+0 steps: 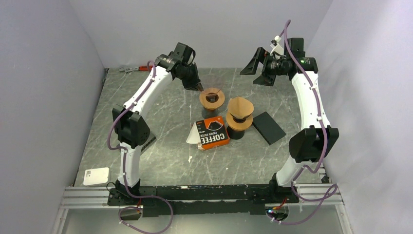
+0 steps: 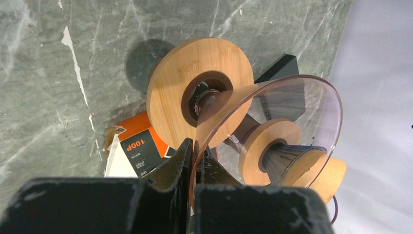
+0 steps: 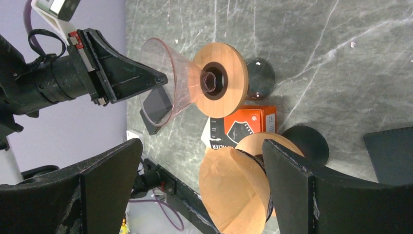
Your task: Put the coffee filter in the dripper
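My left gripper (image 1: 199, 87) (image 2: 197, 144) is shut on the rim of a clear glass dripper (image 2: 297, 105) (image 3: 168, 78), which has a round wooden collar (image 1: 212, 98) (image 2: 168, 90) and hangs tilted over its stand. Right of it stands a dark ribbed dripper (image 2: 287, 157) on its own wooden collar (image 1: 238, 122). The brown paper coffee filter (image 1: 241, 106) (image 3: 229, 195) sits open inside that one. My right gripper (image 1: 257, 71) (image 3: 204, 187) hangs open, raised behind and above the filter, with nothing between its fingers.
An orange and black coffee filter box (image 1: 213, 132) (image 2: 139, 146) (image 3: 246, 122) lies in front of the two drippers. A black pad (image 1: 269, 127) (image 3: 389, 151) lies to the right. Red-handled pliers (image 1: 134, 69) lie at the back left, a white box (image 1: 96, 176) at the front left.
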Controlling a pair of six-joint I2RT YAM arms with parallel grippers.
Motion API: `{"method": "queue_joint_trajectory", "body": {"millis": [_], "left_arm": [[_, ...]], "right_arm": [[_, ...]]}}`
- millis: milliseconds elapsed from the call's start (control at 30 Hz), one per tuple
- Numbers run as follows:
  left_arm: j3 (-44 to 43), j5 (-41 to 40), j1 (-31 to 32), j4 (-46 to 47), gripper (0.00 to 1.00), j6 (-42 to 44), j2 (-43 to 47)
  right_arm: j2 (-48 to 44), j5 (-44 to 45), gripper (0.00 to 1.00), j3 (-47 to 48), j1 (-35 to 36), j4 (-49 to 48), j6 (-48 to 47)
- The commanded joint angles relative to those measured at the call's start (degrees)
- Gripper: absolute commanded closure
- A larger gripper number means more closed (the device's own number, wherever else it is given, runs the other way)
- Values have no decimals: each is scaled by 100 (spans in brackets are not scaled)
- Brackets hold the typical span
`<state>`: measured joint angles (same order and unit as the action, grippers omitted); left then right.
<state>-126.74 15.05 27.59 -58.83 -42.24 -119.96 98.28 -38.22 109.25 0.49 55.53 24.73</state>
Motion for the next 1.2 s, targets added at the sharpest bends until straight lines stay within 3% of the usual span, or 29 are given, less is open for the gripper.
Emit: {"method": "queue_joint_trajectory", "body": {"millis": [0, 400, 633, 933, 1167], "left_arm": [[-114, -128, 26, -4, 100, 150, 25], [-42, -24, 120, 118, 97, 245, -55], [-92, -37, 158, 74, 82, 285, -91], [-227, -100, 159, 37, 55, 329, 27], [-38, -123, 128, 218, 51, 350, 357]], "right_arm": [[-77, -110, 1, -17, -23, -215, 74], [75, -254, 1, 48, -104, -168, 85], [133, -296, 1, 44, -85, -170, 93], [436, -388, 1, 239, 182, -52, 2], [647, -492, 2, 225, 329, -131, -45]]}}
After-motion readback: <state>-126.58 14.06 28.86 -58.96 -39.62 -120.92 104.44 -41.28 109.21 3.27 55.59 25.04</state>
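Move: The left hand pinches the near-left rim of the clear dripper, whose spout is already in the hole of the wooden ring on the glass carafe. The ring's middle is about 5 cm to the hand's right, 2 cm ahead and 8 cm below. The paper filter in the blue dripper lies 16 cm right, 6 cm back and 5 cm below, the coffee box 6 cm right, 7 cm back and 19 cm below. From the open right hand the wooden ring is some 13 cm left, 1 cm ahead and 17 cm below. The left hand, already pinching the clear dripper's rim, sinks only about 1.5 cm towards the wooden ring to lower the dripper's spout in the hole, then stays there while its fingers open to about half and let go of the rim, one finger left on either side of it. The right hand barely stirs at first, then late on goes down and to its left some 4 cm with its fingers wide open, tipping a few degrees farther down as it nears the clear dripper without reaching it. ##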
